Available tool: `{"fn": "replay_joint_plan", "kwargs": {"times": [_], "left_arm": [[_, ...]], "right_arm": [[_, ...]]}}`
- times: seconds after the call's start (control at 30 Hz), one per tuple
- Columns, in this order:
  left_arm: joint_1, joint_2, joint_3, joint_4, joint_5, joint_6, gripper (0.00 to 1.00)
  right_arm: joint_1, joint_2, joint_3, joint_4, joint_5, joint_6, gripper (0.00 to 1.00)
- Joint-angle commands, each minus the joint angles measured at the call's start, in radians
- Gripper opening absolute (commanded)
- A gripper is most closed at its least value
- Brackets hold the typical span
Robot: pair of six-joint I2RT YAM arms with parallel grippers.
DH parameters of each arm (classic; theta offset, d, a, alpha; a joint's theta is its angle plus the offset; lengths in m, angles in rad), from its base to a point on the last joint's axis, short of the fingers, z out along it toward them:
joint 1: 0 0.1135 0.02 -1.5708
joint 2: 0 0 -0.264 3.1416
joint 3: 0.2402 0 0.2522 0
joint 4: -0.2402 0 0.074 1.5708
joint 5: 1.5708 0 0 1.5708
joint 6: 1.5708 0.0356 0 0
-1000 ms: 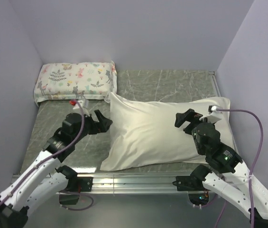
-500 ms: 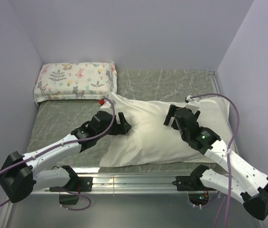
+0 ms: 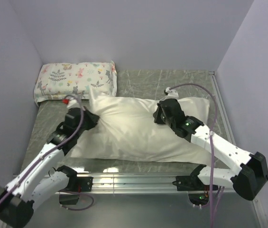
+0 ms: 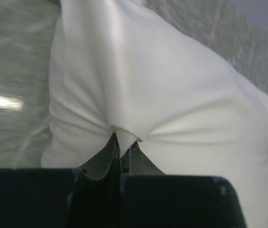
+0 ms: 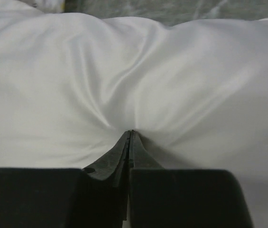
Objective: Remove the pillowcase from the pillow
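The cream pillowcase (image 3: 129,135) lies across the middle of the table, plump and creased. The pillow is hidden inside it. My left gripper (image 3: 92,118) is at the case's left end. In the left wrist view it (image 4: 120,142) is shut on a small fold of the pillowcase (image 4: 171,95), with cloth pinched between the tips. My right gripper (image 3: 158,116) rests on the top of the case, right of centre. In the right wrist view it (image 5: 130,135) is shut on the pillowcase (image 5: 134,71), and creases fan out from its tips.
A small floral animal-print pillow (image 3: 77,80) lies at the back left against the wall. The grey marbled tabletop (image 3: 171,80) shows behind the case. Lilac walls close in the left, back and right. A metal rail (image 3: 134,183) runs along the near edge.
Both arms have come in onto the pillowcase, and both grippers went from open to shut on its cloth. The case has shifted to the left and is drawn up at its left end.
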Motion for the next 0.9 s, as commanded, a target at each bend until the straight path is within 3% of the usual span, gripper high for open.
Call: {"fn": "replay_joint_plan", "kwargs": {"times": [0.0,0.13,0.23,0.3,0.37,0.4,0.43,0.53,0.63,0.73,0.8,0.83,0.87], "left_arm": [[0.169,-0.146,0.016,-0.167,-0.171,-0.004,0.01],[0.309,-0.212,0.089,-0.235,-0.171,0.02,0.0],[0.378,-0.195,0.125,-0.247,-0.173,0.051,0.11],[0.43,-0.175,0.143,-0.247,-0.144,0.086,0.13],[0.471,-0.142,0.174,-0.24,-0.093,0.114,0.23],[0.481,-0.131,0.183,-0.24,-0.081,0.141,0.37],[0.487,-0.106,0.207,-0.241,-0.067,0.155,0.43],[0.491,-0.077,0.244,-0.232,-0.031,0.203,0.61],[0.493,-0.048,0.292,-0.238,0.033,0.258,0.77],[0.488,-0.025,0.349,-0.255,0.155,0.321,0.85],[0.459,-0.01,0.395,-0.261,0.199,0.336,0.88],[0.424,0.007,0.41,-0.273,0.176,0.333,0.89],[0.313,0.016,0.424,-0.276,0.141,0.33,0.9]], "right_arm": [[0.017,0.092,0.082,0.017,-0.146,-0.019,0.0],[0.113,0.216,0.219,0.052,-0.216,-0.026,0.0],[0.152,0.24,0.28,0.049,-0.21,-0.025,0.04],[0.157,0.214,0.284,0.049,-0.185,-0.022,0.13],[0.155,0.166,0.281,0.025,-0.147,-0.03,0.3],[0.157,0.146,0.277,0.011,-0.13,-0.031,0.36],[0.155,0.102,0.268,-0.003,-0.077,-0.031,0.47],[0.151,-0.004,0.219,-0.044,0.005,-0.022,0.65],[0.131,-0.094,0.176,-0.101,0.069,0.003,0.76],[0.032,-0.163,0.112,-0.146,0.114,0.021,0.82],[-0.064,-0.196,0.034,-0.135,0.001,0.02,0.84],[-0.172,-0.223,0.006,-0.114,-0.046,0.017,0.84],[-0.209,-0.239,-0.02,-0.101,-0.088,0.018,0.84]]}}
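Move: Both hands already pinch the pillowcase a few centimetres above the table. The bare table it is being taken to lies about 26 cm left and 7 cm back of the left hand, with the patterned pillow some 12 cm left and 23 cm ahead. From the right hand, the pillowcase's middle is about 8 cm left and 7 cm back; the patterned pillow is roughly 48 cm left and 21 cm ahead. Both hands drag the pinched pillowcase some 11 to 16 cm left, release it, then rise rightwards. ##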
